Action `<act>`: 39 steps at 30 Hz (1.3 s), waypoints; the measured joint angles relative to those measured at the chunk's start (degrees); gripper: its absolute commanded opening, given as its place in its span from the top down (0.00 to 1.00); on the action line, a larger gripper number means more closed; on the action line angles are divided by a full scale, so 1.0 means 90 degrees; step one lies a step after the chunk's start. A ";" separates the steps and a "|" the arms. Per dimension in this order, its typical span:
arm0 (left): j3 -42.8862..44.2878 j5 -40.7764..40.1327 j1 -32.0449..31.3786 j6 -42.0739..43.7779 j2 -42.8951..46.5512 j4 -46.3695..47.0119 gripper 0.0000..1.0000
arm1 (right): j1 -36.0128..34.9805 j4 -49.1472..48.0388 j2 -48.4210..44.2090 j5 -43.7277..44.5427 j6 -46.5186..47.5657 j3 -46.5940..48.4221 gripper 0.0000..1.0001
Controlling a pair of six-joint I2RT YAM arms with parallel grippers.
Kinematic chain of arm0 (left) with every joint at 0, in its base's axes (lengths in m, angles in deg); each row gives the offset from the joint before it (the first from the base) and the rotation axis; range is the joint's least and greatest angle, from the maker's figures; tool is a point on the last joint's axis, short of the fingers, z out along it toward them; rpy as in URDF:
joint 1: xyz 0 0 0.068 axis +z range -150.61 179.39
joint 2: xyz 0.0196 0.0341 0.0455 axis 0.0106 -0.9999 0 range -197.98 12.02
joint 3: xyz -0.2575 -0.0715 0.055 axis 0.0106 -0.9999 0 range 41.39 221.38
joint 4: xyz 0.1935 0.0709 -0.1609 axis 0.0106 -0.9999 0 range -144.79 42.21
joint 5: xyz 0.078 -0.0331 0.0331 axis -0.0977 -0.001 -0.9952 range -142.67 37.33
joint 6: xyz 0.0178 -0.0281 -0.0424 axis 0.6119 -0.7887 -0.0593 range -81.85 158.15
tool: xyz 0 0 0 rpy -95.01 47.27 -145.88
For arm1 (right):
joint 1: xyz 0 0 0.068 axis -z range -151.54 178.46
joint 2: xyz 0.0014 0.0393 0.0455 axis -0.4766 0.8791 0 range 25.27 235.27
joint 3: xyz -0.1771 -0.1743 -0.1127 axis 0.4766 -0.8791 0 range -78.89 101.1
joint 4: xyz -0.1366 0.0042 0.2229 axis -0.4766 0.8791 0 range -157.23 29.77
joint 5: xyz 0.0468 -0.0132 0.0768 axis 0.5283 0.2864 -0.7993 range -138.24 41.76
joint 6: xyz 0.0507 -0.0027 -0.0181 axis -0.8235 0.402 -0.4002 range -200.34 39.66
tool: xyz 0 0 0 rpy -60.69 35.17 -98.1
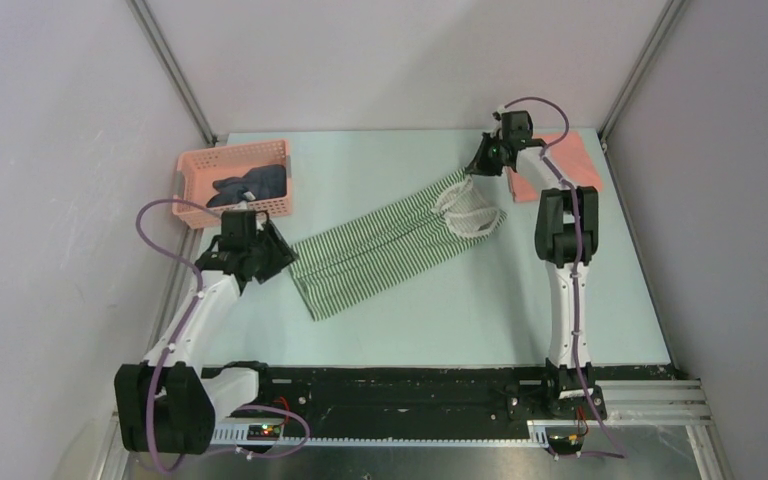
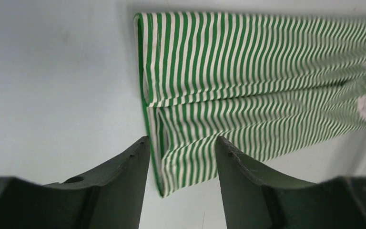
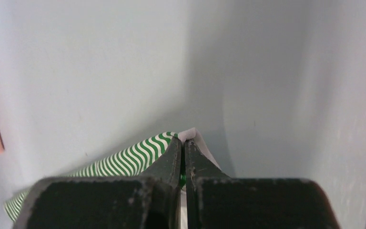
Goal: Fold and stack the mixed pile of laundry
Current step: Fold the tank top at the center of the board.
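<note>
The green-and-white striped garment [image 1: 390, 245] lies folded into a long strip, running diagonally across the table. My left gripper [image 1: 285, 262] is open at its near-left end. In the left wrist view the hem corner of the striped garment [image 2: 248, 71] sits between the spread fingers of the left gripper [image 2: 182, 143]. My right gripper [image 1: 472, 170] is shut on the far collar end and holds it close to the table. The right wrist view shows the right gripper [image 3: 184, 142] pinching the striped cloth [image 3: 124, 160]. A salmon-pink shirt [image 1: 572, 152] lies folded at the back right. A dark navy-grey garment [image 1: 250, 185] rests in the basket.
A pink plastic lattice basket [image 1: 200, 175] stands at the back left corner of the table [image 1: 430, 320], just behind my left gripper. Grey walls and metal frame posts close in the back and sides. The right arm's elbow [image 1: 565, 225] rises beside the pink shirt.
</note>
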 measured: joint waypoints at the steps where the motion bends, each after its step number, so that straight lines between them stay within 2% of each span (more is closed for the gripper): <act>1: 0.0000 0.0002 -0.0080 -0.0005 -0.0066 0.0005 0.42 | 0.0012 0.0010 0.0223 -0.0015 -0.0034 0.0381 1.00; 3: -0.0005 0.0005 -0.0291 -0.0017 -0.0199 0.0007 0.41 | 0.0022 0.0046 0.0622 -0.0051 -0.0114 0.1081 0.98; 4: -0.0017 0.0007 -0.0372 -0.0019 -0.0233 0.0010 0.41 | 0.0022 0.0049 0.0799 -0.0063 -0.0134 0.1396 0.86; 6: -0.0049 0.0010 -0.0500 -0.0022 -0.0265 0.0015 0.42 | 0.0039 0.0068 0.1010 -0.0070 -0.0216 0.1787 0.72; 7: -0.0061 0.0019 -0.0539 -0.0019 -0.0274 0.0010 0.42 | 0.0051 0.0075 0.1059 -0.0068 -0.0277 0.1885 0.69; 8: -0.0063 0.0024 -0.0561 -0.0015 -0.0279 0.0005 0.42 | 0.0063 0.0107 0.1061 -0.0070 -0.0321 0.1911 0.63; 13: 0.0121 -0.0029 -0.0578 0.0233 -0.0318 -0.0165 0.39 | 0.0083 0.0294 0.0726 0.0097 -0.0476 0.1491 0.47; 19: 0.0954 -0.0080 -0.0576 0.0556 -0.0384 -0.0253 0.39 | 0.0092 0.0916 -0.0515 0.0568 -0.0782 0.0386 0.47; 27: 0.0716 0.0440 -0.0602 0.0641 -0.0699 -0.0316 0.39 | -0.0197 0.0704 -0.3016 0.0930 -0.1440 -0.2198 0.46; 33: 0.0818 0.0284 -0.0588 0.0848 -0.0471 -0.0488 0.38 | -0.1268 0.0075 -0.4119 0.1022 -0.2844 -0.4510 0.47; 39: 0.1090 0.0061 -0.0321 0.0986 -0.0146 -0.0500 0.39 | -0.2841 -0.0525 -0.4158 0.0996 -0.4325 -0.5646 0.48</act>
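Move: The right hand still pinches the tank top's far right corner; the tank top's middle lies about 18 cm back and 18 cm left of this hand, some 3 cm lower. The middle of its near long edge is about 26 cm back and 14 cm left. The white neck opening is 10 cm straight back, the folded salmon cloth 22 cm right, about level. From the empty left hand, the tank top's middle lies 27 cm right, 6 cm ahead, 9 cm below. The right hand pulls its corner about 5 cm forward, opens, then arcs some 30 cm back and left. ##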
